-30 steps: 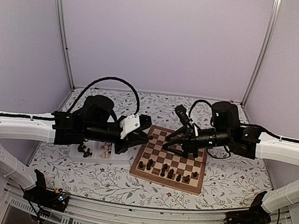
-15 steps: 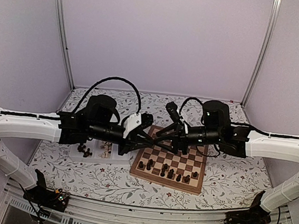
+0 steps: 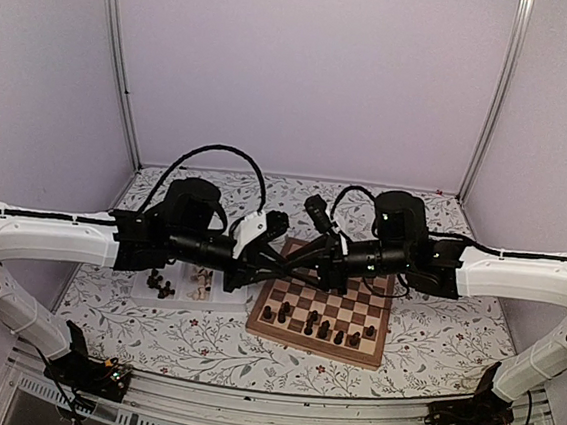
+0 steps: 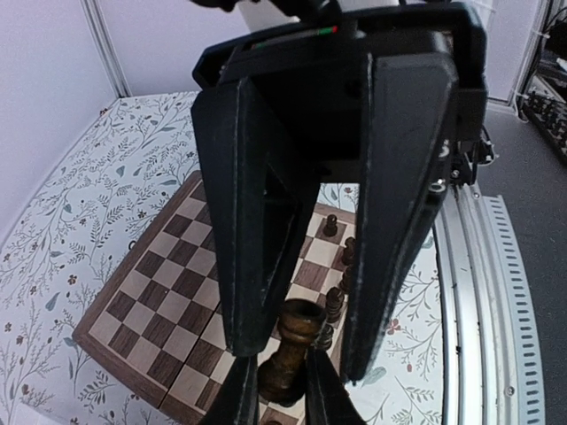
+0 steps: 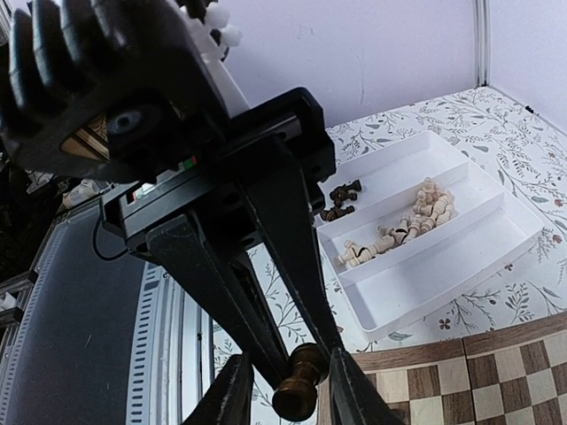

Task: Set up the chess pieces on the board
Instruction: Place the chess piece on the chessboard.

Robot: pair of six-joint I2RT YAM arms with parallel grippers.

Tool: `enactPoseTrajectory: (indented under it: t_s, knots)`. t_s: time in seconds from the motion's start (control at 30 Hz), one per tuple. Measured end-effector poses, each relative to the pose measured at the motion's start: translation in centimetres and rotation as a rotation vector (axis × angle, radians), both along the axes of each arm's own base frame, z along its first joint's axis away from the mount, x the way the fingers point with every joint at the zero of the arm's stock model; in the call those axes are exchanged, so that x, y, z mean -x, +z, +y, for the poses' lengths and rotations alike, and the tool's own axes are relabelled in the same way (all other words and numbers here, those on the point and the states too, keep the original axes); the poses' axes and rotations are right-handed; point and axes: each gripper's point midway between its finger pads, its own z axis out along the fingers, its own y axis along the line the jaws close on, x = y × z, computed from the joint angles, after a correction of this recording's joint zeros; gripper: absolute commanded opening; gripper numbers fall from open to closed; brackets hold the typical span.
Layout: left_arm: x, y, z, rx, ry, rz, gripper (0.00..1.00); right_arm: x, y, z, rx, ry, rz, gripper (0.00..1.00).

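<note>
Both grippers meet in mid-air over the left part of the board (image 3: 340, 303). My left gripper (image 4: 279, 394) is shut on the lower part of a dark chess piece (image 4: 301, 323), which hangs above the board (image 4: 168, 283). My right gripper (image 5: 292, 394) straddles the same piece (image 5: 301, 372) from the other side. One of its fingers lies against the piece's head and a small gap shows on the other side. Several dark chess pieces (image 3: 311, 321) stand along the board's near rows. In the top view the held piece is hidden between the fingers.
A white three-compartment tray (image 5: 443, 266) lies left of the board. It holds several pale pieces (image 5: 416, 217) in one compartment and a few dark pieces (image 5: 341, 199) in another. The tray (image 3: 180, 298) sits under my left arm. Flowered cloth covers the table.
My right arm has moved left to meet the left gripper, and its jaws have narrowed around the dark piece. The left gripper has kept its hold and shifted slightly right.
</note>
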Motion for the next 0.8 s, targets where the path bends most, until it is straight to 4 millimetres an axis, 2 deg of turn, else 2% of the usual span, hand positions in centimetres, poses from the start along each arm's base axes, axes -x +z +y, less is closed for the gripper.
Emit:
enactPoseTrajectory:
  t_s: [0.17, 0.23, 0.33, 0.5, 0.63, 0.7, 0.8]
  knots:
    - [-0.2, 0.2, 0.1, 0.013, 0.000, 0.017, 0.06, -0.1, 0.2, 0.0, -0.005, -0.003, -0.006, 0.12]
    - [-0.2, 0.2, 0.1, 0.014, -0.002, 0.024, 0.14, -0.2, 0.2, 0.0, -0.005, -0.008, -0.009, 0.09]
    - [-0.3, 0.2, 0.2, 0.017, 0.006, 0.034, 0.31, -0.4, 0.2, 0.0, -0.003, -0.021, -0.010, 0.06]
    - [-1.1, 0.1, 0.5, 0.007, 0.050, 0.021, 0.42, -0.9, 0.2, -0.3, 0.007, -0.053, -0.015, 0.05]
    - [-2.3, 0.4, 1.4, -0.007, 0.128, -0.034, 0.66, -1.5, 0.0, -1.9, 0.066, -0.129, 0.002, 0.04]
    - [-2.9, 1.0, 2.5, 0.000, 0.182, -0.078, 0.73, -1.5, -0.1, -3.1, 0.101, -0.169, 0.014, 0.04]
    - [-3.5, 2.0, 4.7, 0.022, 0.272, -0.153, 0.77, -1.4, -0.3, -5.0, 0.161, -0.237, 0.045, 0.04]
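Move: The dark chess piece is in the left fingers and already sits between the right hand's open pads, within about 1 cm of both hand points. Some 17 cm below are the standing black pieces: the left-corner group 2 cm ahead and 4 cm left of the right hand, the main row level with it and 6 cm right. The board's middle lies about 7 cm ahead and 5 cm right, the white tray's 13 cm ahead and 23 cm left. With both hands almost still, the right fingers close from about a third open and pinch the chess piece, and only then do the left fingers, which held it until now, open wide and let go. The two hands then part above the board: the right draws some 5 cm right and slightly forward with the piece, swinging about 15 degrees clockwise with its fingertips dipping, while the empty left backs off about 5 cm left, 3–4 cm forward and a little up, turning counter-clockwise some 15 degrees. ##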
